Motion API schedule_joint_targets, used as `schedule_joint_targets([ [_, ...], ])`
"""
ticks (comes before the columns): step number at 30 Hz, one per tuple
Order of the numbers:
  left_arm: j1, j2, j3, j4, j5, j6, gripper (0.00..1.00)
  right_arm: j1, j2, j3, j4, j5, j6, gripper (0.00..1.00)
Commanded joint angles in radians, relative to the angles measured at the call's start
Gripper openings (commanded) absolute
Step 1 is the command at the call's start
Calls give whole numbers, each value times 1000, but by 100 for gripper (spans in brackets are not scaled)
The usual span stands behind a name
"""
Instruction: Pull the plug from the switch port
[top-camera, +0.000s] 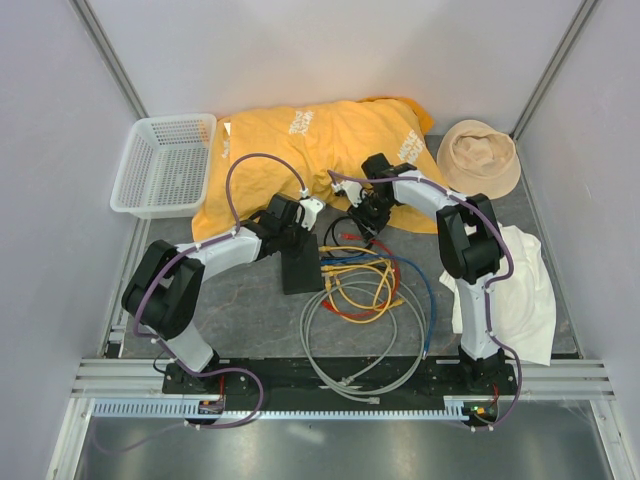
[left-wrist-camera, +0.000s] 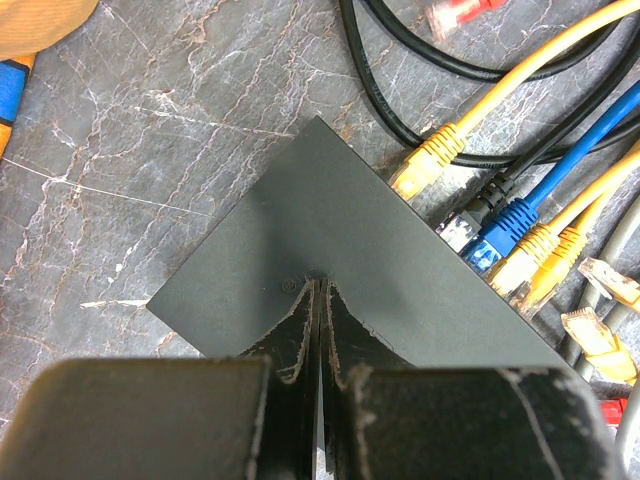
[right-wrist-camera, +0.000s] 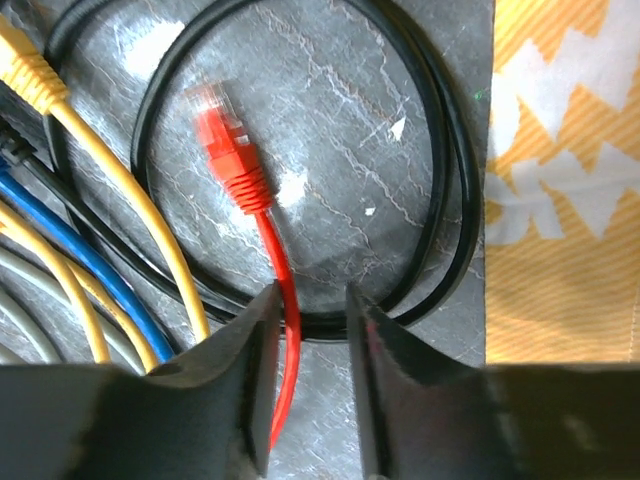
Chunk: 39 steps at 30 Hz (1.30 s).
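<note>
The black switch (top-camera: 300, 265) (left-wrist-camera: 330, 230) lies flat on the stone table, and my left gripper (left-wrist-camera: 322, 285) (top-camera: 297, 235) is shut with its tips resting on the switch's top. Yellow plugs (left-wrist-camera: 425, 165) and a blue plug (left-wrist-camera: 505, 225) sit in ports along its right edge. A red plug (right-wrist-camera: 222, 135) lies loose on the table, away from the switch. Its red cable (right-wrist-camera: 285, 330) runs between the jaws of my right gripper (right-wrist-camera: 310, 295) (top-camera: 365, 222). That gripper is open, with the cable close to its left finger.
A black cable loop (right-wrist-camera: 440, 150) circles the red plug. An orange cloth (top-camera: 320, 140) lies behind both grippers, with a white basket (top-camera: 165, 165) to its left and a tan hat (top-camera: 478, 155) to its right. Grey cable coils (top-camera: 365, 345) and a white cloth (top-camera: 520, 290) lie nearer.
</note>
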Motion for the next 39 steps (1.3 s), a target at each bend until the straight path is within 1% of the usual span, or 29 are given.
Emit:
schedule_joint_targets([
  [1, -14, 21, -33, -78, 31, 17, 2, 8, -19, -38, -64, 9, -39, 28],
  [3, -14, 24, -29, -81, 31, 17, 2, 6, -45, -40, -61, 21, -41, 19],
  [4, -14, 27, -29, -82, 31, 17, 1, 8, -59, -40, -56, 32, -39, 11],
  [5, -14, 26, -27, -84, 30, 17, 2, 6, -77, -43, -45, 53, -33, 8],
  [6, -14, 24, -29, -84, 30, 18, 2, 5, -117, -52, -13, 108, -15, 5],
  [7, -14, 21, -30, -84, 30, 18, 2, 0, -141, -58, 7, 148, -6, 1],
  [9, -14, 24, -30, -82, 25, 20, 2, -18, -207, -71, 60, 233, 23, 0],
  [12, -14, 32, -24, -82, 22, 23, 2, -34, -284, -65, 70, 374, 10, 0],
  [13, -14, 33, -23, -84, 24, 23, 2, -37, -304, -68, 70, 438, -28, 0],
  [15, -14, 39, -18, -87, 18, 23, 2, -47, -362, -84, 79, 477, -74, 0],
  [17, -14, 41, -14, -89, 16, 23, 1, -58, -410, -100, 90, 517, -154, 0],
  [19, -14, 42, -12, -92, 17, 24, 1, -61, -429, -126, 102, 552, -214, 0],
  [20, -14, 44, -12, -93, 19, 24, 2, -67, -441, -137, 111, 592, -273, 0],
  [24, -14, 45, -12, -95, 25, 23, 2, -89, -441, -195, 186, 673, -401, 0],
  [28, -14, 47, -7, -96, 25, 23, 2, -92, -422, -206, 251, 722, -470, 0],
  [29, -14, 48, -9, -96, 27, 24, 2, -93, -421, -213, 292, 732, -489, 0],
  [31, -14, 47, -9, -95, 25, 23, 2, -92, -425, -268, 370, 785, -577, 0],
  [32, -14, 47, -9, -96, 25, 26, 2, -93, -432, -296, 465, 802, -614, 0],
  [33, -14, 45, -9, -95, 27, 24, 1, -95, -432, -351, 510, 816, -687, 1],
  [34, -14, 48, -9, -96, 28, 24, 2, -98, -432, -373, 545, 828, -712, 1],
  [35, -14, 47, -7, -95, 30, 26, 2, -104, -426, -388, 597, 828, -731, 0],
  [39, -14, 45, -7, -96, 30, 27, 2, -113, -396, -416, 654, 833, -739, 1],
])
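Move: The red cable, its plug already out of the switch, runs between the right hand's open fingers, about 1 cm below the hand point; its plug lies some 5 cm left and 1 cm back. The black cable loop is centred roughly 4 cm left and 1 cm ahead, the switch about 16 cm left and 8 cm back, and the yellow cloth's near edge 5 cm straight ahead. From the left hand, that gripped stretch lies about 16 cm right and 4 cm ahead, slightly below. The red cable is pinched just behind its plug as the right fingers shut, then carried rightward some 17 cm and up, with a smaller forward part, away from the switch and over the yellow cloth. The hand climbs about 16 cm before sinking roughly 4, while the wrist swings the fingers some 60 degrees to point forward and down. The shut left fingers stay on the switch. ##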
